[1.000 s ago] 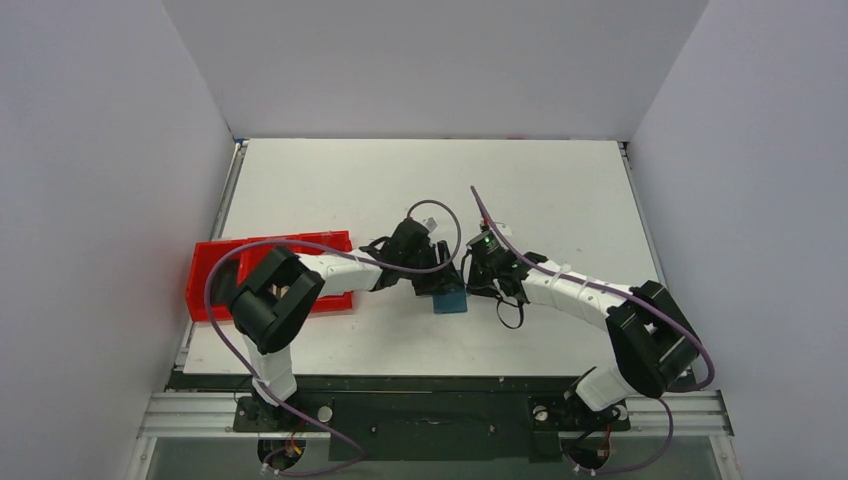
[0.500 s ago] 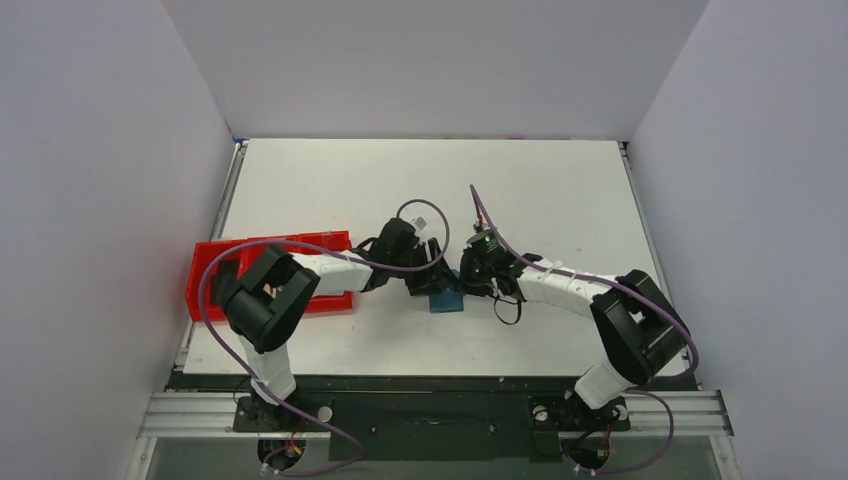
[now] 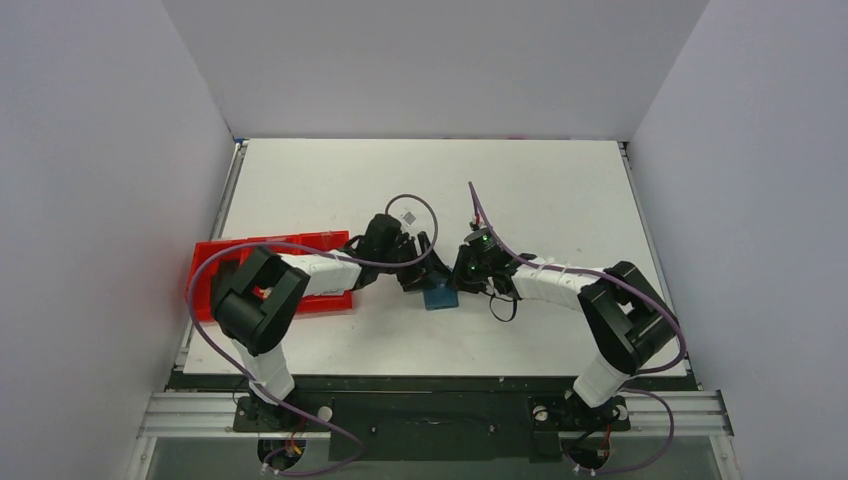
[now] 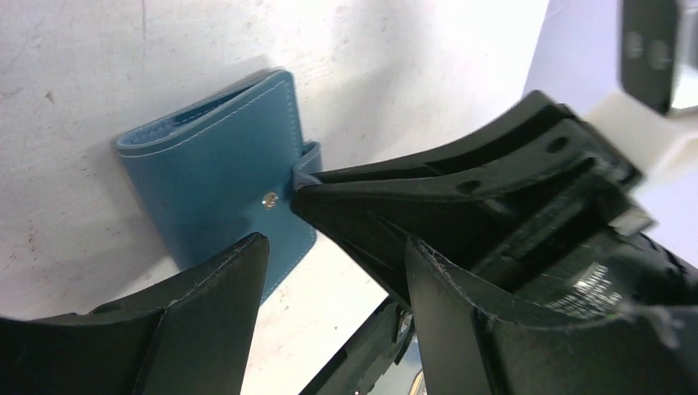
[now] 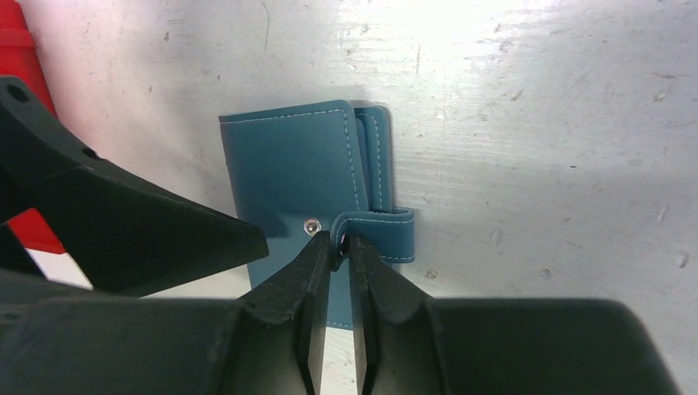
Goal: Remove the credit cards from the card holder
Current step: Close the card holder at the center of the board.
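Note:
The blue card holder (image 3: 440,299) lies flat on the white table between the two grippers, folded shut, with a silver snap stud (image 5: 312,226) bared. My right gripper (image 5: 342,241) is shut on the free end of its strap tab (image 5: 387,230), which is lifted off the stud. My left gripper (image 4: 333,251) is open just left of the holder (image 4: 214,164), with the holder's edge in view between its fingers and nothing held. The right gripper's black finger (image 4: 461,189) crosses the left wrist view. The credit cards are hidden.
A red plastic tray (image 3: 205,262) sits at the table's left edge, under the left arm, and its corner (image 5: 16,49) shows in the right wrist view. White walls enclose the table on three sides. Purple cables loop above both wrists.
Both grippers and the card holder have shifted slightly left. The left gripper has drawn back from the holder and opened a little wider. The right gripper has stayed at the strap tab.

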Motion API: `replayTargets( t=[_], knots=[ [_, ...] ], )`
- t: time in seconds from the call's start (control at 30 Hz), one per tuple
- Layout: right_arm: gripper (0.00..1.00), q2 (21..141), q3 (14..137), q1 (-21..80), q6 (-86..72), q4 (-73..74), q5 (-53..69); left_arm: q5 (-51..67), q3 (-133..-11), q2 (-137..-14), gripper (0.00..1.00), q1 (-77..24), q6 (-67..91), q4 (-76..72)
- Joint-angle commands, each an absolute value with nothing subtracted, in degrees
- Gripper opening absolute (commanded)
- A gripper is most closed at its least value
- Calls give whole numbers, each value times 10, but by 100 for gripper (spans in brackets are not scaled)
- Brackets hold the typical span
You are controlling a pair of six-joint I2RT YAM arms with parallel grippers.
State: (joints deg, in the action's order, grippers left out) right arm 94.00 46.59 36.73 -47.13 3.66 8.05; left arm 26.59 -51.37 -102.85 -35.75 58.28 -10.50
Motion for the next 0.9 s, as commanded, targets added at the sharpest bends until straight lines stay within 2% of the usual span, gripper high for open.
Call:
replayTargets(
  t=[0.0,0.4,0.87],
  knots=[
    [14,964,461,371,-472,39,81,285,-524,-970,60,-343,573,-124],
    [30,949,469,371,-472,52,84,181,-555,-889,60,-328,464,71],
    [33,910,516,371,-478,91,82,116,-530,-842,60,-328,411,144]
  ],
)
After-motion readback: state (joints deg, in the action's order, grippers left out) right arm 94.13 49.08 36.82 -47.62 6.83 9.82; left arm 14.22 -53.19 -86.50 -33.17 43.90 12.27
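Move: The closed card holder lies almost under my empty left hand, about 4 cm below it, 1 cm back and 1 cm to the right; its stud is about 1 cm to the right, 1 cm back and 4 cm below. From my right hand, which is at the strap tip, the holder's middle is roughly 2 cm left, 1 cm ahead and 1 cm below, with the stud about 1 cm left, 1 cm ahead and 1 cm below. I let go of the card holder's strap with my right hand, opening its fingers to about a third while they hover around the strap tip and ease up barely 1 cm. My left hand clears out of the way with fingers still spread: first up about 4 cm off the holder, then some 6 cm left towards the red tray, rolling so the fingers point more steeply down. ##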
